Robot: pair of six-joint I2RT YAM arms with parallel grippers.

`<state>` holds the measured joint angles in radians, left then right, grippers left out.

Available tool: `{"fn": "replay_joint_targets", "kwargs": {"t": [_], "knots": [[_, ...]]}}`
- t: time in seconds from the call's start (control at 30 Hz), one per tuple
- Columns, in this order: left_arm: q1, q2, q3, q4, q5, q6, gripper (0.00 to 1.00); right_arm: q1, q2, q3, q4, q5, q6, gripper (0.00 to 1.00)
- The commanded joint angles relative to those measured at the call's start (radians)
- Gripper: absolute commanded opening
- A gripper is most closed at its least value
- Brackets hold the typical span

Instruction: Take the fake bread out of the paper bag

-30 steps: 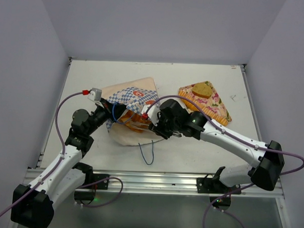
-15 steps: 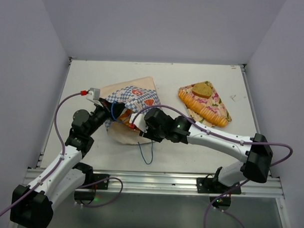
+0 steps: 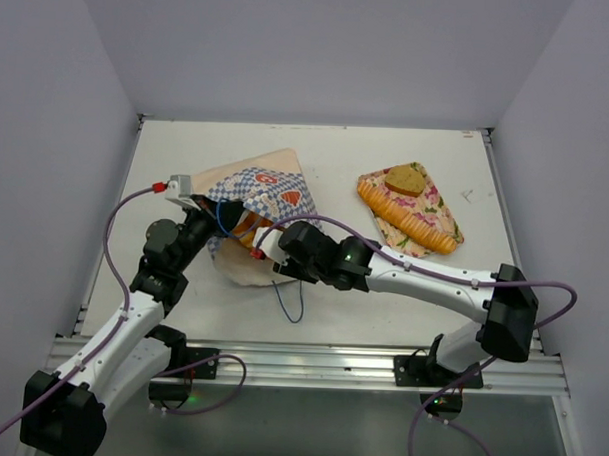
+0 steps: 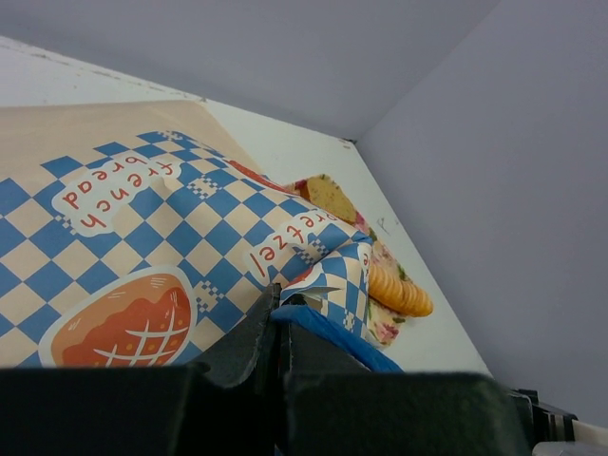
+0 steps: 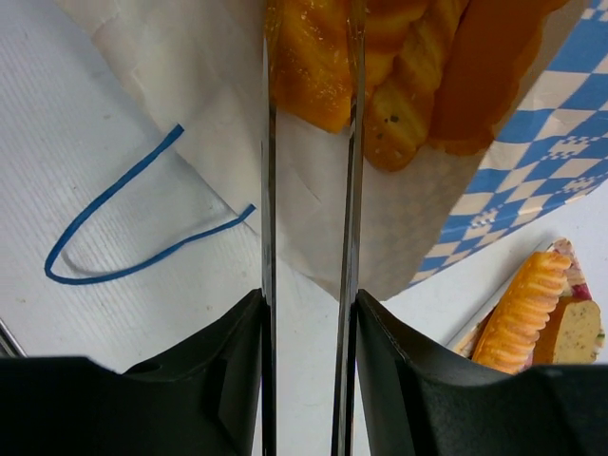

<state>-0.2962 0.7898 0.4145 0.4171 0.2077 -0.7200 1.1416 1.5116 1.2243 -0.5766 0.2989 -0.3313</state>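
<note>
The paper bag (image 3: 256,191) lies on its side with its mouth toward the arms. My left gripper (image 3: 211,225) is shut on the bag's blue cord handle (image 4: 332,334) at the mouth's upper edge and holds it up. Glossy orange fake bread (image 5: 309,81) shows inside the mouth, beside a ridged loaf (image 5: 408,90). My right gripper (image 5: 309,19) is open at the mouth, its thin fingers (image 5: 267,190) either side of the front bread piece. In the top view the right gripper (image 3: 264,249) sits at the bag opening.
A pink floral tray (image 3: 440,215) at the right holds a long ridged loaf (image 3: 405,217) and a tan bun (image 3: 403,178). The bag's other blue cord handle (image 3: 292,303) lies loose on the table near the front edge. Grey walls close in three sides.
My right arm has reached left into the bag's mouth and its jaws have widened a little. The bag has swung slightly left. The left gripper has kept its hold.
</note>
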Motion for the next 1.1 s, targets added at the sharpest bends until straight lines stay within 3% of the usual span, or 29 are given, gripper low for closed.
{"fn": "replay_joint_targets", "kwargs": {"t": [0.0,0.43,1.07], "knots": [[-0.004,-0.009,0.021,-0.031,-0.106,-0.050,0.00,0.013,0.018,0.052,0.029,-0.006,0.031,0.44],[-0.032,-0.043,-0.011,-0.021,-0.297,-0.173,0.00,0.037,0.134,0.135,0.029,0.040,0.032,0.45],[-0.035,-0.049,-0.020,-0.020,-0.303,-0.174,0.00,0.101,0.239,0.208,0.052,0.226,-0.038,0.47]]}}
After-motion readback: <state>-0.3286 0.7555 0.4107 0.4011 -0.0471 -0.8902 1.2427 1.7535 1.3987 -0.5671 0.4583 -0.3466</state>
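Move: The fake bread between the tong blades, inside the paper bag, lies about 7 cm ahead of the right hand, 6 cm to its left and 9 cm below. The bag's printed side hangs some 14 cm ahead and 2 cm left, at hand height; the near blue handle lies 3 cm back, 2 cm left and 14 cm down. The long bread on the flowered board is 16 cm ahead, 25 cm right. From the left hand the bread is level, 2 cm right, 17 cm below. The bread in the bag stays straddled by the tong blades as the right hand, still gripping the tongs half open, carries them about 5 cm left and sinks 2 cm early on, tilting slightly. Meanwhile the left hand keeps the bag's rim and blue handle pinched, drawing them roughly 2.5 cm left and a little forward and up, turning some 10 degrees counter-clockwise with a roll. ##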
